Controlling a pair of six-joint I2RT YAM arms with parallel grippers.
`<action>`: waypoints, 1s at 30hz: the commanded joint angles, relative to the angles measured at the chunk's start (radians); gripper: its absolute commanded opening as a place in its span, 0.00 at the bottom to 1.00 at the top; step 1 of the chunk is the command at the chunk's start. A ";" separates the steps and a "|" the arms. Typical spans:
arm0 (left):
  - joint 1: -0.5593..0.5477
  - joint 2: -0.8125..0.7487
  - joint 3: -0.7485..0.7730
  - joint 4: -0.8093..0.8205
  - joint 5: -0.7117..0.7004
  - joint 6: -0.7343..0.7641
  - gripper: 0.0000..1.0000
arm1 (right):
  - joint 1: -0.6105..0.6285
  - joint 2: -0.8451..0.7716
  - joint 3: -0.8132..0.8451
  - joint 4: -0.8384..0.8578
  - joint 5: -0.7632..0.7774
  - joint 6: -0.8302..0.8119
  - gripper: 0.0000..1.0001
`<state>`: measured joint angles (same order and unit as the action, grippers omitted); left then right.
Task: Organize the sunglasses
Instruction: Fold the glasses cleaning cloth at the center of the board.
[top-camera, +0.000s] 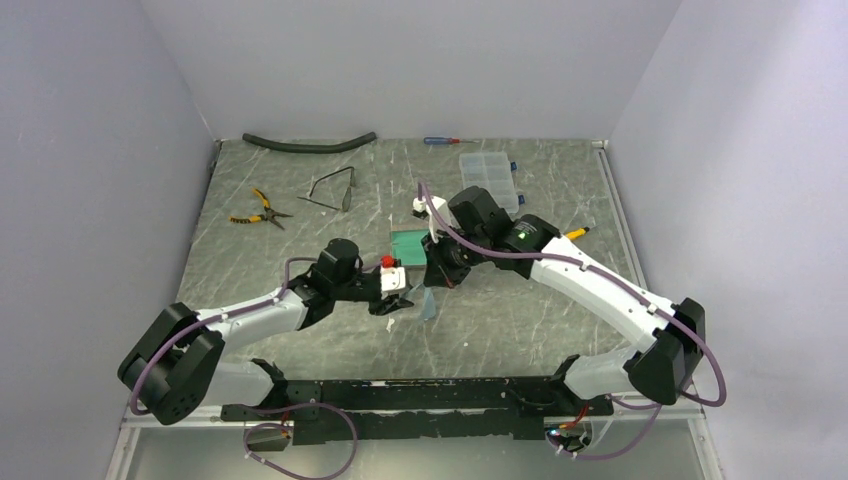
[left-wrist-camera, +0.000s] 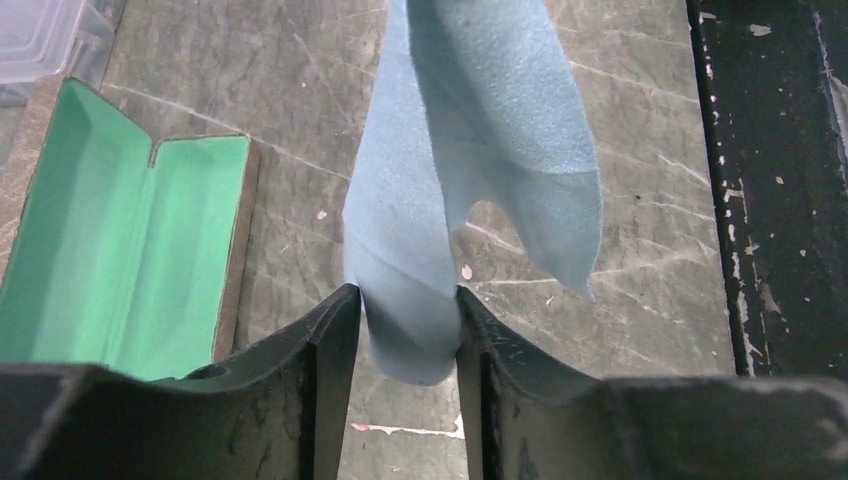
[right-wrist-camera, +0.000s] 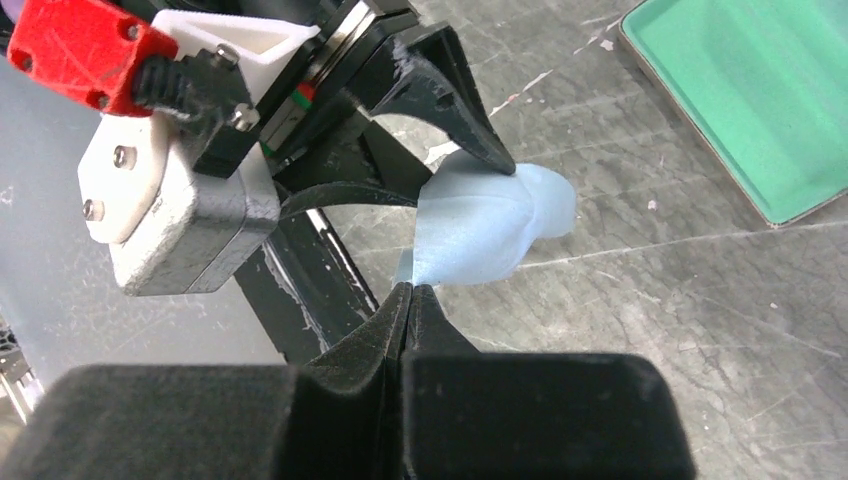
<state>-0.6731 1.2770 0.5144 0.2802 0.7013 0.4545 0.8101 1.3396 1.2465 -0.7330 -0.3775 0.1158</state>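
The sunglasses (top-camera: 335, 190), thin dark wire frames, lie unfolded on the table at the back left, far from both arms. A light blue cloth (left-wrist-camera: 480, 120) hangs in mid-air between the two grippers. My left gripper (left-wrist-camera: 408, 310) has both fingers pressed against a rolled fold of the cloth (right-wrist-camera: 480, 225). My right gripper (right-wrist-camera: 411, 290) is shut tight on the cloth's thin edge. In the top view the two grippers, left (top-camera: 405, 300) and right (top-camera: 437, 280), meet just in front of the open brown case with green lining (top-camera: 408, 243).
Yellow-handled pliers (top-camera: 258, 208) lie left of the sunglasses. A black hose (top-camera: 308, 143), a screwdriver (top-camera: 440, 141) and a clear plastic box (top-camera: 487, 170) sit along the back. The open case (left-wrist-camera: 120, 250) lies left of the cloth in the left wrist view.
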 joint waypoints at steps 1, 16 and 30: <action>-0.003 -0.015 0.001 0.036 -0.004 -0.010 0.35 | -0.015 -0.037 0.038 0.022 -0.017 0.012 0.00; -0.002 -0.133 0.113 -0.300 -0.158 0.146 0.03 | -0.099 -0.025 -0.027 0.026 0.040 -0.035 0.00; 0.086 -0.099 0.350 -0.739 -0.405 0.617 0.03 | -0.121 0.186 0.101 0.105 0.126 -0.282 0.00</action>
<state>-0.6159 1.1492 0.8013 -0.3172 0.3664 0.8917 0.6949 1.5166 1.2865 -0.6674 -0.3080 -0.0708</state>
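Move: The cleaning cloth hangs shut in the right fingers, its middle about 6 cm below them and a centimetre left; its lower part is already between the left hand's half-open fingers, the middle some 4 cm above and 2 cm right of that hand. The green case lies 9 cm ahead, 5 cm right and 9 cm below the left hand; from the right hand, 11 cm straight ahead and 19 cm down. Left pinches cloth, pulls left, forward and up 10 cm; right, still gripping, goes forward and down towards case. ##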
